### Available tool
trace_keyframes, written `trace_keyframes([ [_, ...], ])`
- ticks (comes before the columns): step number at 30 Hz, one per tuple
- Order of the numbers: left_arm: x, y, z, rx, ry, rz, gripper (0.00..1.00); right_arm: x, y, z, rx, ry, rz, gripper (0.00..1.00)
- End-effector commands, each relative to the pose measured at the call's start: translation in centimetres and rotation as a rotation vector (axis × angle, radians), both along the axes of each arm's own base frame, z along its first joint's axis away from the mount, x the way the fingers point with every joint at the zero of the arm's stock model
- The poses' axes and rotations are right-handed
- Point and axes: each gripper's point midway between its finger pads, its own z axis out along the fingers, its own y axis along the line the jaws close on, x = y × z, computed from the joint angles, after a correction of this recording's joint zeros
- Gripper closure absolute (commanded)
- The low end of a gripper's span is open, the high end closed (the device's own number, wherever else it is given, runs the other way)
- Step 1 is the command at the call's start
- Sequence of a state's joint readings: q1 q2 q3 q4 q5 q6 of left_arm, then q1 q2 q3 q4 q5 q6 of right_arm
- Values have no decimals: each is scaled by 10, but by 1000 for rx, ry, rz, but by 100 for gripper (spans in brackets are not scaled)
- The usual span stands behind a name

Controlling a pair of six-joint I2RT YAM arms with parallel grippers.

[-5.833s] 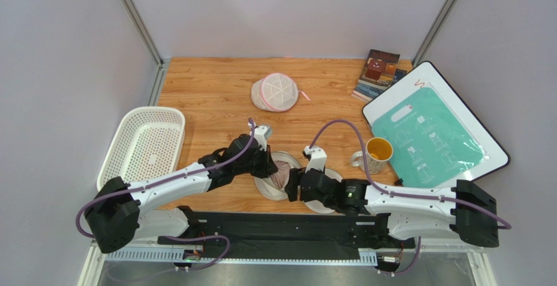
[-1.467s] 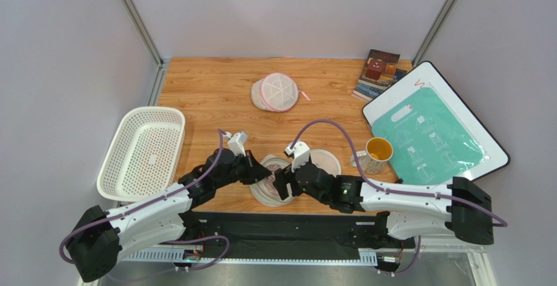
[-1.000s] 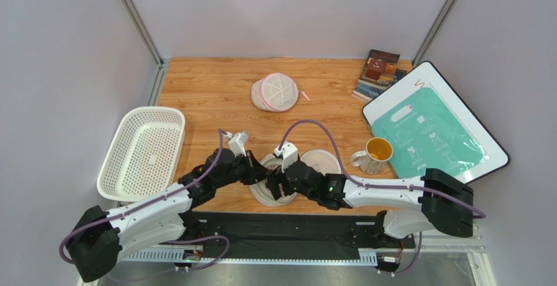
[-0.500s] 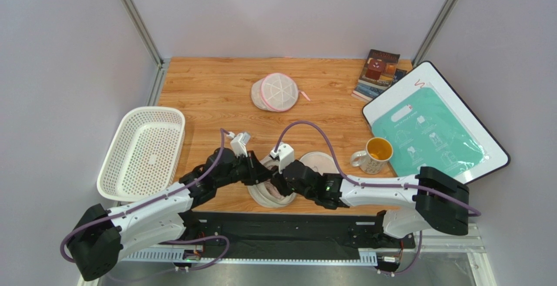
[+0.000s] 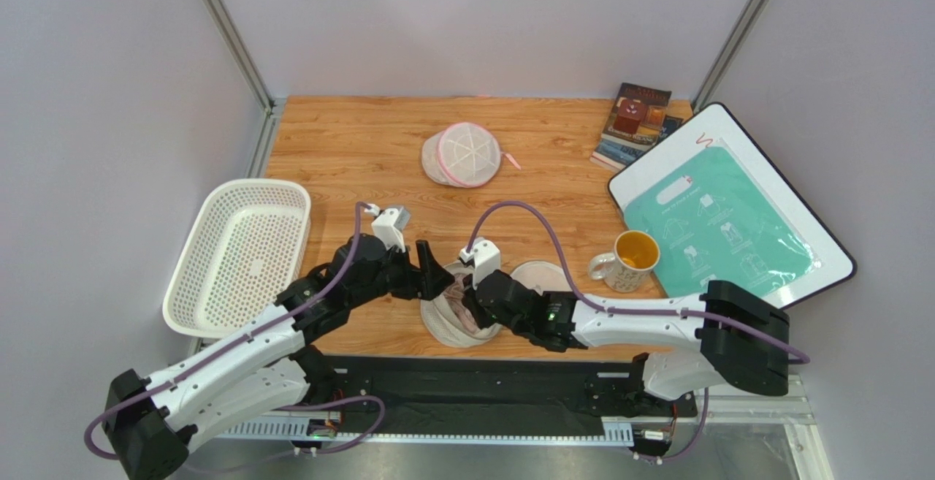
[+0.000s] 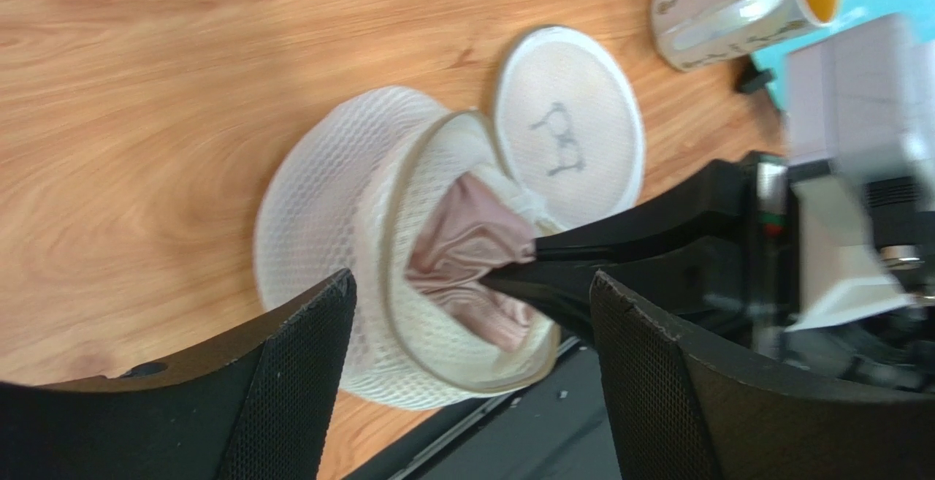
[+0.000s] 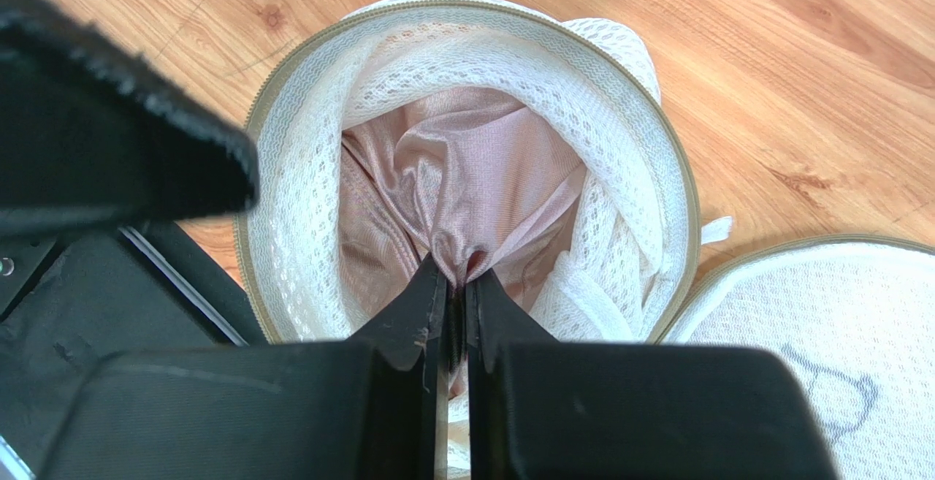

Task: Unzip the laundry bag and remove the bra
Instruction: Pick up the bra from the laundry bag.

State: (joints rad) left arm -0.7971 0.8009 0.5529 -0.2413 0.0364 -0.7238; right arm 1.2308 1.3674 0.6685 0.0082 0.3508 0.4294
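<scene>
The laundry bag (image 5: 445, 324) lies open near the table's front edge, its beige zip rim (image 7: 672, 173) gaping. Its lid flap with the bra pictogram (image 6: 567, 129) lies folded back to the right (image 5: 538, 276). The pink-mauve bra (image 7: 472, 168) sits bunched inside the bag (image 6: 329, 201). My right gripper (image 7: 455, 269) reaches into the opening and is shut on a fold of the bra; it also shows in the top view (image 5: 470, 303). My left gripper (image 6: 472, 277) hovers just above the bag, jaws wide open and empty, at the bag's left in the top view (image 5: 434, 280).
A round mesh pouch with pink trim (image 5: 469, 155) lies at the back. A white basket (image 5: 239, 250) stands at the left. A mug (image 5: 628, 256) stands right of the bag, beside a white-rimmed teal board (image 5: 724, 217). Books (image 5: 637, 121) lie at the back right.
My right gripper has moved left into the open bag and shut on the bra. My left gripper has come off the bag's rim and drawn back to the left, open.
</scene>
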Motion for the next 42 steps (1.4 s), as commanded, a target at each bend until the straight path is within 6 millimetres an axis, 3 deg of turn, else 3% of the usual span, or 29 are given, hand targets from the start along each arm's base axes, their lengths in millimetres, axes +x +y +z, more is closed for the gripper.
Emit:
trace_keyframes([
  [1,-1,21,-31,156,35,32,18,9,4,23,64,-29,-45,100],
  [5,0,20,-48,187,67,33,25,8,4,25,69,-30,-38,100],
  [13,8,11,-60,161,66,47,37,5,5,23,66,-23,-21,100],
  [16,8,9,-66,159,80,45,50,6,4,24,69,-25,-24,100],
  [17,7,10,-70,163,88,46,62,5,2,24,67,-25,-28,100],
  [20,6,14,-74,167,90,59,86,7,-6,24,48,-25,-58,100],
  [23,4,18,-79,175,95,75,99,7,-10,34,73,-27,-75,100],
  [27,2,23,-86,184,107,89,100,3,-14,55,147,-33,-77,100],
  [32,-1,25,-93,184,120,91,100,11,-36,81,222,-60,-139,100],
  [42,-6,22,-104,187,145,61,100,16,-57,101,359,-67,-213,100],
])
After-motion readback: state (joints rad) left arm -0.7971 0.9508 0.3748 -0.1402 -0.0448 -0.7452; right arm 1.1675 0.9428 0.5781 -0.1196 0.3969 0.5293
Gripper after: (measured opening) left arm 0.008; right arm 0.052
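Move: The laundry bag's left rim lies about 8 cm under the left hand and 2 cm to its left; the bra heaped in the bag is 3 cm to its right, 1 cm ahead and 9 cm below. The right hand already grips the bra, whose bulk is about 2 cm ahead, 2 cm left and 3 cm lower; the bag's opened lid lies 13 cm to this hand's right, 6 cm ahead and 4 cm lower. Left sinks 10 cm, pinches the bag's rim; right then draws the held bra 8 cm up and right. ##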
